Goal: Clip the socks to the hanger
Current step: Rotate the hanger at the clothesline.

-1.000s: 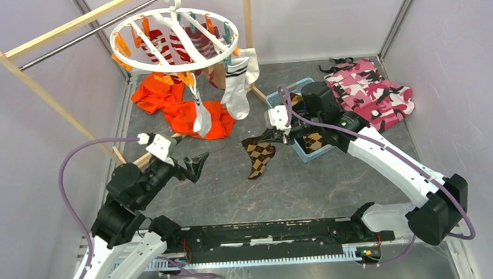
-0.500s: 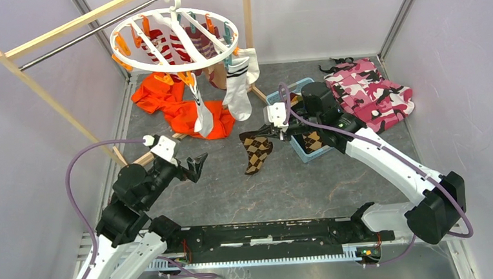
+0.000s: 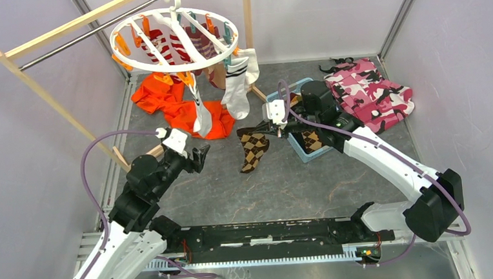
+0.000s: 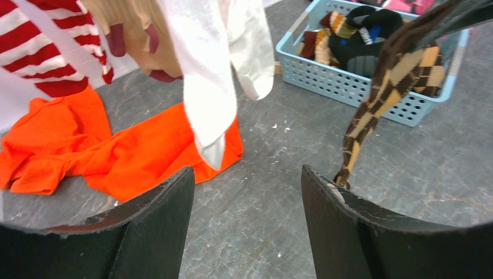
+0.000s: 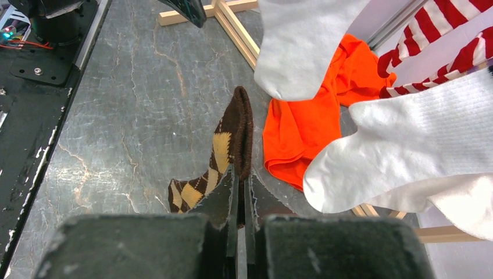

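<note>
The white round hanger [image 3: 174, 41] hangs from the rack bar at the back left, with white black-striped socks [image 3: 240, 81] and red-and-white striped socks [image 3: 161, 49] clipped under it. My right gripper [image 3: 270, 131] is shut on the cuff of a brown argyle sock [image 3: 253, 149], which dangles over the floor; in the right wrist view the sock [image 5: 232, 136] runs out from between the closed fingers. My left gripper [image 3: 201, 156] stands open and empty, left of that sock. The left wrist view shows the argyle sock [image 4: 383, 99] hanging ahead on the right, beyond the right finger.
A light-blue basket [image 3: 309, 150] with more socks [image 4: 354, 35] sits under my right arm. An orange garment [image 3: 194, 113] lies on the floor below the hanger. Pink camouflage cloth [image 3: 370, 93] lies at the back right. The wooden rack's foot [image 5: 238, 35] crosses the floor.
My left arm has lowered its gripper slightly, its fingers narrowing a little. My right gripper has carried the sock slightly left and back.
</note>
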Robot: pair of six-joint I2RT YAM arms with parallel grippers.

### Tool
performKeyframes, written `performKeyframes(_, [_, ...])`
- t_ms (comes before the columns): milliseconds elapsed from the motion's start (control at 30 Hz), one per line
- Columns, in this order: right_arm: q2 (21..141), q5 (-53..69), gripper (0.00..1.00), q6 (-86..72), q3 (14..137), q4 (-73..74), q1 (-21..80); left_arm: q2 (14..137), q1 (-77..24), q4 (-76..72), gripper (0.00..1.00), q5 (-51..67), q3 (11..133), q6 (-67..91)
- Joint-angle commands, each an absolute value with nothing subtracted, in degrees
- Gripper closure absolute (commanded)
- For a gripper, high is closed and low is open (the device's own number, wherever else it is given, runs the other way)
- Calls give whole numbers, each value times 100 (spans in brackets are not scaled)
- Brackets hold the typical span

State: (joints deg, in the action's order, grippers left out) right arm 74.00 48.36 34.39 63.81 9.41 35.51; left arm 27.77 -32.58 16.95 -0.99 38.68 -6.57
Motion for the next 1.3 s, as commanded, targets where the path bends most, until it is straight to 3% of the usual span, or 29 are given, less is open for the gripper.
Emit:
performKeyframes(0, [7272,4790,100,3290,6344,591,3538,2748,-3234,960,26,-825,3656,-1009])
performKeyframes(233, [7243,4816,100,3122,6245,399,3540,3340,-3235,-245,39,-863,3314,-1319])
performKeyframes(567, [7138,4748,100,3121,6170,405,3532,4466,-3235,-1257,97,135,3656,-1243])
performKeyframes(1000, [6995,4342,100,2218,5994,44,2755,6800,-3234,-2471,98,1721,4932,-966])
performKeyframes(1267, [6883,4029,100,2018,5940,44,2287,8107,-3460,-3351,98,1392,5727,-803])
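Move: The white sock on the hanger's near rim hangs about 9 cm ahead of the left hand and 2 cm to its right, its middle some 7 cm higher; from the right hand it is about 4 cm ahead, 14 cm left and 6 cm up. From the left hand, the white sock pair hangs about 14 cm ahead, 10 cm right and 8 cm up. The brown checked sock, still held by the right hand, is 3 cm ahead, 15 cm right and slightly lower. The left hand reaches forward about 6 cm, sinking slightly, while its fingers shut on the lower part of the near white sock, then it sweeps some 12 cm to the right and 8 cm farther forward, dragging that sock towards the white pair to swing the hanger's near rim rightward, the wrist turning clockwise. The right hand first stays in place with its grip on the brown checked sock, then carries it about 6 cm forward and as much to the right, swinging some 20 degrees clockwise. ##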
